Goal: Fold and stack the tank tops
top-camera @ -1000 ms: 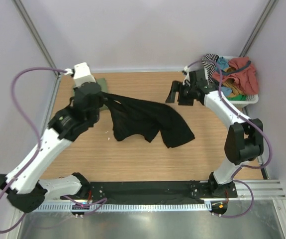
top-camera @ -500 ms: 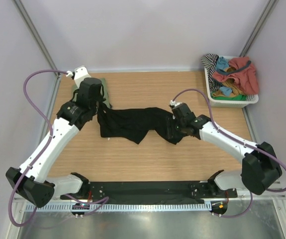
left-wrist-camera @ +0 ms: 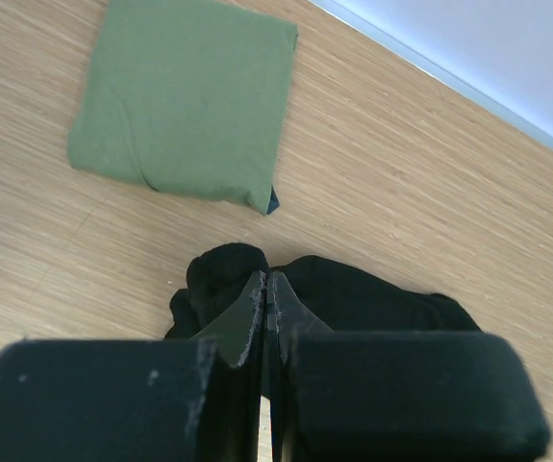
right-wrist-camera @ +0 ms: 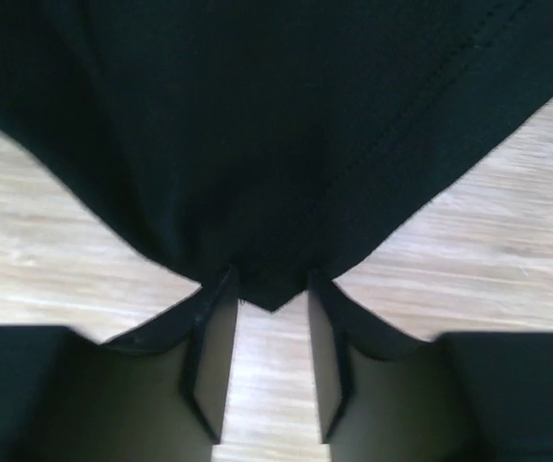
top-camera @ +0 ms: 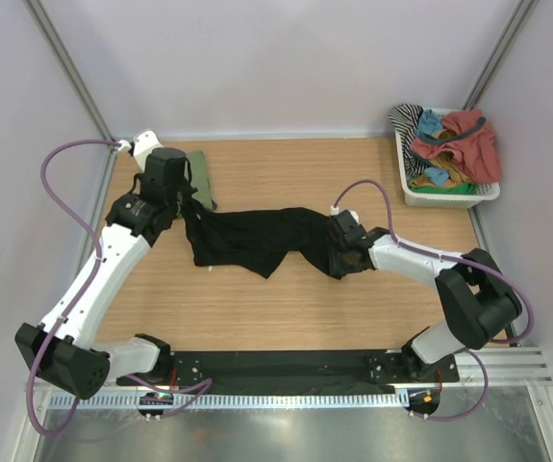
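Note:
The black tank top (top-camera: 266, 236) lies stretched across the middle of the wooden table, its left end lifted. My left gripper (top-camera: 188, 200) is shut on that end; in the left wrist view its closed tips (left-wrist-camera: 267, 284) pinch a thin strip of the black tank top (left-wrist-camera: 353, 298). The olive green tank top (top-camera: 199, 178) lies folded into a flat square (left-wrist-camera: 185, 101) at the back left. My right gripper (top-camera: 339, 252) is low at the black top's right end. Its jaws (right-wrist-camera: 271, 289) stand partly open, with a corner of the black cloth (right-wrist-camera: 257, 144) between the fingertips.
A white basket (top-camera: 408, 178) at the back right corner holds a heap of red, teal and striped garments (top-camera: 454, 140). Bare wood (top-camera: 286, 308) lies in front of the black top, towards the arm bases.
My right arm swung from beside the basket down to the black top's right end, and its jaws narrowed. My left gripper drew its end of the cloth left, stretching the cloth out.

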You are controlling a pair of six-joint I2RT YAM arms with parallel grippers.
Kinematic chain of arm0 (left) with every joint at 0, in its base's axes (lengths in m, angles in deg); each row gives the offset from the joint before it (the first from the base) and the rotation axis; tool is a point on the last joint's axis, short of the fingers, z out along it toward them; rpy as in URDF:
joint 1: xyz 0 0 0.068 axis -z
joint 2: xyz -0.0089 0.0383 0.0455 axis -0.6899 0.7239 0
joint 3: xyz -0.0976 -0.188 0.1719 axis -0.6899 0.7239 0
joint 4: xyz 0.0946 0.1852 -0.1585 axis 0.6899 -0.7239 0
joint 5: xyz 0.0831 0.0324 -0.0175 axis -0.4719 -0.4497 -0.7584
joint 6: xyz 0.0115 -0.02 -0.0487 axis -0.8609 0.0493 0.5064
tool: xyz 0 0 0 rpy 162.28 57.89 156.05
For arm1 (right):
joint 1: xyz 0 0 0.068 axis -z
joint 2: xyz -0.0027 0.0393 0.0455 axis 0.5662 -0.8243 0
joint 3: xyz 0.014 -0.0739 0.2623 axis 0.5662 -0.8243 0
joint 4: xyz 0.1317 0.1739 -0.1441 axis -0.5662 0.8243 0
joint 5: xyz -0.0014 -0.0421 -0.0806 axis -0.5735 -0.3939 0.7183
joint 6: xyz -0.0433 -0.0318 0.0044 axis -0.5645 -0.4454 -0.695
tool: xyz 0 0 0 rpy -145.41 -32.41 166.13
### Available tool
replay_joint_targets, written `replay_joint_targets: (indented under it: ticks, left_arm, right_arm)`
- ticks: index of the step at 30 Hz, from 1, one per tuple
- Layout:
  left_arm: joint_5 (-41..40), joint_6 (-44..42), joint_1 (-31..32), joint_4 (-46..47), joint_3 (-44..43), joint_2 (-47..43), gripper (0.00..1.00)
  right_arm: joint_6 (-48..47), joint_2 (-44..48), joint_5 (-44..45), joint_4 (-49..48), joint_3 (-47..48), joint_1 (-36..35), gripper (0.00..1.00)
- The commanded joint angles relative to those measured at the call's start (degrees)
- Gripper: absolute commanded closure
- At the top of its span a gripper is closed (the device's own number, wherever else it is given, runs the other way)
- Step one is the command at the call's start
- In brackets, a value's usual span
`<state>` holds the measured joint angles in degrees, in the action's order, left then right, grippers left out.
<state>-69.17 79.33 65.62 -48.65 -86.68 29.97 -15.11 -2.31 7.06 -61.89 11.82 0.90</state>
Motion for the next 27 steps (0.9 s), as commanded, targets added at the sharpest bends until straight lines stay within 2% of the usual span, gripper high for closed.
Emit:
replay_joint_targets:
  ticks: [1,2,4,5,6,8,12,15,18,19,23,27]
  left_arm:
    - [0.62,0.68,-0.29,1.75,-0.69,-1.88,1.00]
    - [0.53,0.51,-0.29,1.58,-0.69,-2.05,1.00]
    - [0.53,0.33,-0.38,1.05,-0.78,-2.58,1.00]
    - [0.27,0.16,-0.38,0.79,-0.87,-2.84,1.00]
    - [0.27,0.16,-0.55,0.52,-0.95,-3.11,1.00]
    - [0.18,0.07,-0.64,-0.88,-1.48,-4.16,1.00]
    - [-0.61,-0.02,-0.64,-2.64,-1.13,-7.85,1.00]
    - [-1.75,-0.28,-0.64,-3.96,-0.87,-11.71,1.00]
    - [-2.37,-1.07,-0.64,-5.45,-1.74,-15.32,1.00]
    - [-2.63,-1.94,-0.73,-6.76,-2.36,-15.85,1.00]
    - [-4.74,-3.62,-0.73,-11.51,-6.13,-16.91,1.00]
    - [-6.50,-4.41,-0.73,-14.15,-7.02,-17.00,1.00]
  right_arm:
    - [0.56,-2.00,1.03,-4.60,-0.31,-0.08,0.66]
    - [0.64,-2.35,0.16,-4.95,-0.40,-0.08,0.77]
    - [0.56,-1.83,-0.46,-4.95,-0.75,-0.08,0.87]
    - [0.64,-1.13,-0.81,-4.78,-0.93,0.01,0.96]
    - [0.47,0.88,-2.21,-4.25,-1.10,-0.08,0.99]
    - [0.20,4.31,-4.32,-2.68,-1.28,-0.08,0.99]
    - [0.82,18.16,-8.98,1.72,-1.11,-0.08,0.99]
    - [1.87,24.78,-12.33,5.76,0.38,-0.17,0.99]
    - [3.28,31.38,-10.05,10.77,4.51,-0.08,0.99]
    - [3.28,33.40,-6.13,12.09,5.83,-0.08,0.99]
    - [4.07,33.77,-0.40,19.98,14.16,-0.08,0.99]
    - [3.72,31.75,0.60,21.77,15.51,0.88,0.99]
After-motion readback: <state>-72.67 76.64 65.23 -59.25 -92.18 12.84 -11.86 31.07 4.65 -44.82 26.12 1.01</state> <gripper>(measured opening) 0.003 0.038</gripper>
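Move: The lower right corner of the black tank top lies between my right hand's half-open fingers, about 2 cm below the hand point and 1 cm ahead. The tank top's middle is some 23 cm to its left, 5 cm farther out. From my left hand, already holding the other end high, that corner is about 37 cm right, 9 cm back and 27 cm below; the folded green top is 14 cm ahead, 9 cm left, 27 cm below. My right hand dips about a centimetre and shuts its fingers on the black corner, then quickly lifts it some 22 cm nearly straight up, fingers tipping up about 25 degrees and the hand rolling left side up. Keeping its pinch, my left hand then draws the other end up, back and left, away from the green stack, about 13 cm in all. ##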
